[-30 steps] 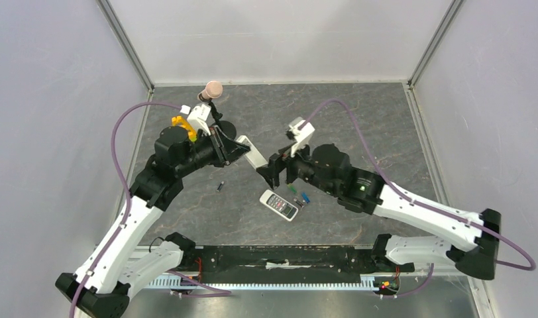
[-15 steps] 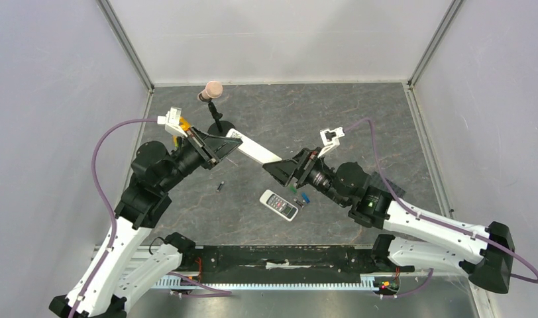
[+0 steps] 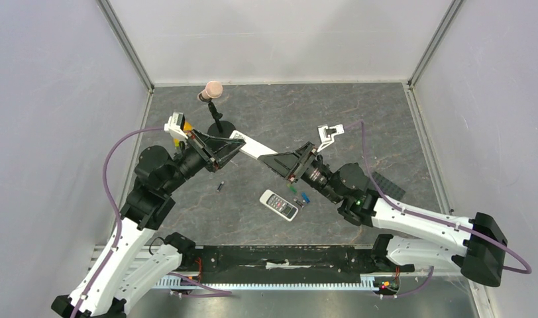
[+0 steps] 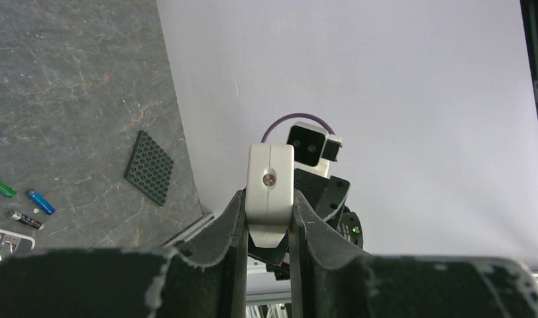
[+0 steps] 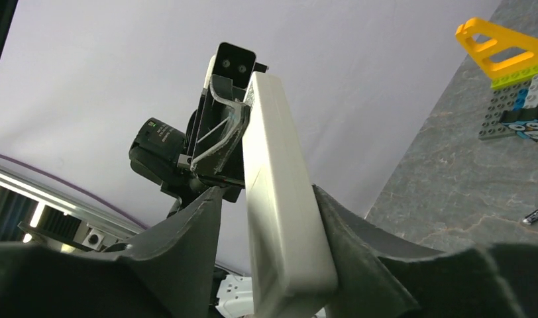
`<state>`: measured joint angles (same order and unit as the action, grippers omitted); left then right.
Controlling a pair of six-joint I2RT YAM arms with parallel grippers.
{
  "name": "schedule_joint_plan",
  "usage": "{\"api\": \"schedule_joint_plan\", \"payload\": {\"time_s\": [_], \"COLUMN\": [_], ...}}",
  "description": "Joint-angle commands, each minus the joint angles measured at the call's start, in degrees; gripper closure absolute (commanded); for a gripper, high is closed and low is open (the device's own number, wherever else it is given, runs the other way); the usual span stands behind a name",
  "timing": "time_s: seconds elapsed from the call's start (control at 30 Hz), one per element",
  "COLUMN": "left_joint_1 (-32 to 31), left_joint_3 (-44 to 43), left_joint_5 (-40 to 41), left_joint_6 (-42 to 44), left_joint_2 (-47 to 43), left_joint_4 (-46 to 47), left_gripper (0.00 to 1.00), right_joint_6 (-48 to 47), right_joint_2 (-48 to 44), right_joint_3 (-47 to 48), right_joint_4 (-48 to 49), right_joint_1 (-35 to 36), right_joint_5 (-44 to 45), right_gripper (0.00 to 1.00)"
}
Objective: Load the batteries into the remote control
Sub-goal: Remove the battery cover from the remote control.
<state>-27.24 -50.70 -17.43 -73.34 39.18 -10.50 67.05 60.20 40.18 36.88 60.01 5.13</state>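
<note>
The remote control (image 3: 278, 205), short and white with a dark grey face, lies on the table face up. Beside it lie a green battery (image 3: 292, 190), a blue one (image 3: 305, 197) and a dark one (image 3: 297, 202); another dark battery (image 3: 220, 186) lies apart to the left. Above the table a longer slim white remote (image 3: 253, 147) is held by one end, with my left gripper (image 3: 234, 142) shut on it. My right gripper (image 3: 273, 161) surrounds its other end: one finger (image 5: 346, 232) touches it, while a gap shows on the other side.
A black perforated plate (image 3: 384, 185) lies at the right near the wall. A stand with a pinkish ball (image 3: 213, 89) rises at the back left. Yellow and grey bricks (image 5: 501, 53) sit behind the left arm. Enclosure walls close three sides.
The left arm has turned and raised the long white remote. The right gripper has slid over its free end, and its jaws have narrowed around it.
</note>
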Motion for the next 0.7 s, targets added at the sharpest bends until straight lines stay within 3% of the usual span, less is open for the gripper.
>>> {"api": "schedule_joint_plan", "payload": {"time_s": [0.0,0.17,0.33,0.4,0.6,0.67], "left_joint_1": [-0.29,-0.31,-0.27,-0.29,-0.27,-0.27], "left_joint_3": [1.12,1.21,2.88,4.4,10.0,10.83], "left_joint_5": [-1.68,-2.4,-3.2,-3.84,-7.43,-7.86], "left_joint_6": [-2.53,-0.79,1.45,2.06,1.54,1.68], "left_joint_2": [-0.61,-0.79,-1.77,-2.07,-1.3,-1.11], "left_joint_4": [4.31,4.5,7.5,9.9,19.25,20.11], "left_gripper": [0.98,0.96,0.52,0.42,0.39,0.45], "right_joint_6": [2.49,3.42,3.53,3.64,5.65,6.44], "right_joint_2": [1.74,2.94,4.01,4.75,6.87,7.66], "right_joint_3": [1.46,0.65,0.31,0.61,1.03,1.38], "right_joint_4": [5.64,5.68,6.06,6.84,8.61,9.18], "right_joint_1": [0.06,0.11,0.06,0.07,-0.07,-0.04], "right_joint_5": [-2.83,-2.67,-2.78,-3.58,-4.49,-4.91], "right_gripper": [0.52,0.72,0.8,0.81,0.81,0.81]}}
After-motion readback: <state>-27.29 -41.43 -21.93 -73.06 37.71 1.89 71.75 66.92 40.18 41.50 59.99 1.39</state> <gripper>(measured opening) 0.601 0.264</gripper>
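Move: The remote control hangs between the hands, held near its left end by the left fingers: its middle lies about 3 cm right of the left hand, level with it, and some 2 cm left and 3 cm ahead of the right hand, 1 cm above. Roughly 33 cm below on the table, the second remote lies about 6 cm right and 17 cm back of the right hand, the green battery 10 cm right and 11 cm back. Moving about 3 cm left and down, right fingers close on the remote while left fingers open, sinking 2 cm. ##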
